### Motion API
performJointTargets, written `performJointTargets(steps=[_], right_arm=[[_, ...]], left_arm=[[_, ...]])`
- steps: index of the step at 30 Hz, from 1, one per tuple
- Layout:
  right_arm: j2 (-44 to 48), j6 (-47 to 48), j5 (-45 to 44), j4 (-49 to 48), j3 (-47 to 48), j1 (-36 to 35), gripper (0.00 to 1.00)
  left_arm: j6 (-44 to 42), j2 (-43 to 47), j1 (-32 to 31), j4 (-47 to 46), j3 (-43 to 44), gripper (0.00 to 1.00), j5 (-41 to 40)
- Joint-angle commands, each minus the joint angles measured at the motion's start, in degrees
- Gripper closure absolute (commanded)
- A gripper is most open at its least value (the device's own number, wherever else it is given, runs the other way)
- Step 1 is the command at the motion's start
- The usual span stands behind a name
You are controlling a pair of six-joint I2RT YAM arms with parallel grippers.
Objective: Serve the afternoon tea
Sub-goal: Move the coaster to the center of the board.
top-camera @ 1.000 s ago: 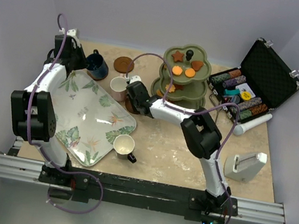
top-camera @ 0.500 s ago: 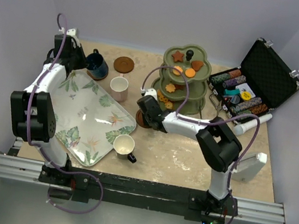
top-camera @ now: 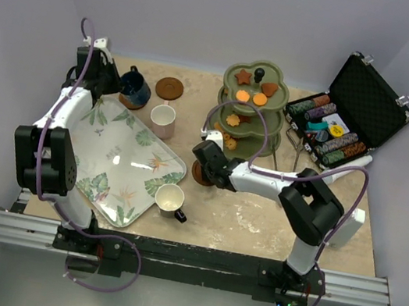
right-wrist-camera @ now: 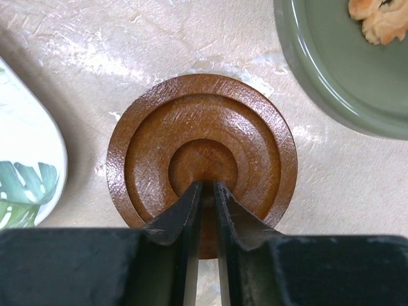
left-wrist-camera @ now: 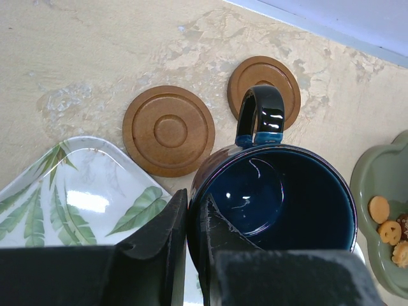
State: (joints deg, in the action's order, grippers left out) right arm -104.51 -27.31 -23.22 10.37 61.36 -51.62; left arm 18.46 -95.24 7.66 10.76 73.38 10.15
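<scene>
My left gripper (left-wrist-camera: 194, 201) is shut on the near wall of the navy cup (left-wrist-camera: 280, 197), one finger inside and one outside. Beyond the cup two brown saucers (left-wrist-camera: 169, 129) (left-wrist-camera: 284, 83) lie on the table. From above, the navy cup (top-camera: 134, 89) is at the back left beside the left gripper (top-camera: 119, 84). My right gripper (right-wrist-camera: 207, 186) points down, shut to a slit, tips on the centre of a third saucer (right-wrist-camera: 201, 127) (top-camera: 202, 173) in front of the olive-green stand (top-camera: 254, 106) with biscuits (top-camera: 250, 96). A pinkish-white cup (top-camera: 163, 120) and a cream cup (top-camera: 170, 198) stand apart.
The leaf-patterned tray (top-camera: 120, 158) lies at the left, the cream cup at its near corner. An open black case of poker chips (top-camera: 346, 114) stands at the back right, with a white roll (top-camera: 344, 170) and a white block (top-camera: 338, 224) nearer.
The right gripper has moved right and toward the near edge, and the saucer under it has come along. The left arm with the navy cup has barely moved.
</scene>
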Motion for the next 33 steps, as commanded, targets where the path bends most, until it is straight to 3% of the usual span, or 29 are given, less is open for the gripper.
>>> performJointTargets(steps=[1,12,21,25,33], right_arm=[[1.67,-1.7,-1.03,5.53,1.12,-0.5,0.77],[6.42,4.19,0.11,7.74,15.88,-1.03,0.34],[9.06,10.78,8.19,5.01,28.01,-0.94,0.2],[10.02,13.16,7.31,8.78,34.51,0.72,0.16],[20.56,15.71,14.7,7.91,32.51,10.21,0.14]], left_arm=[[0.97,3.75,-0.37,-5.49,0.88,1.0,0.31],[-1.31,3.22,-1.94,-3.82,1.5,1.0,-3.47],[-5.62,9.19,-3.79,-1.36,4.22,1.0,-7.77],[-10.01,10.07,-9.74,2.85,8.69,1.0,-8.74],[-14.41,14.29,-17.41,5.49,9.68,1.0,-1.02]])
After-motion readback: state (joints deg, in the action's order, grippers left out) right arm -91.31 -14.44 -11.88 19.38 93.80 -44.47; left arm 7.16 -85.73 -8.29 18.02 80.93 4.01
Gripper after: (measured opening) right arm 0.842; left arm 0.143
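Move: The right fingertips rest on the dragged coaster, its middle about 1 cm ahead and 2 cm below. From that hand the pink-handled cup stands 12 cm ahead and 14 cm left, the black-handled cup 8 cm back and 9 cm left, and the green stand 15 cm ahead and 9 cm right. The left hand already holds the blue mug; the coaster lies roughly 17 cm back, 26 cm right and 15 cm below it. Right fingers lift off the coaster, open, rise 30 cm; left carries blue mug 10 cm up and right. ##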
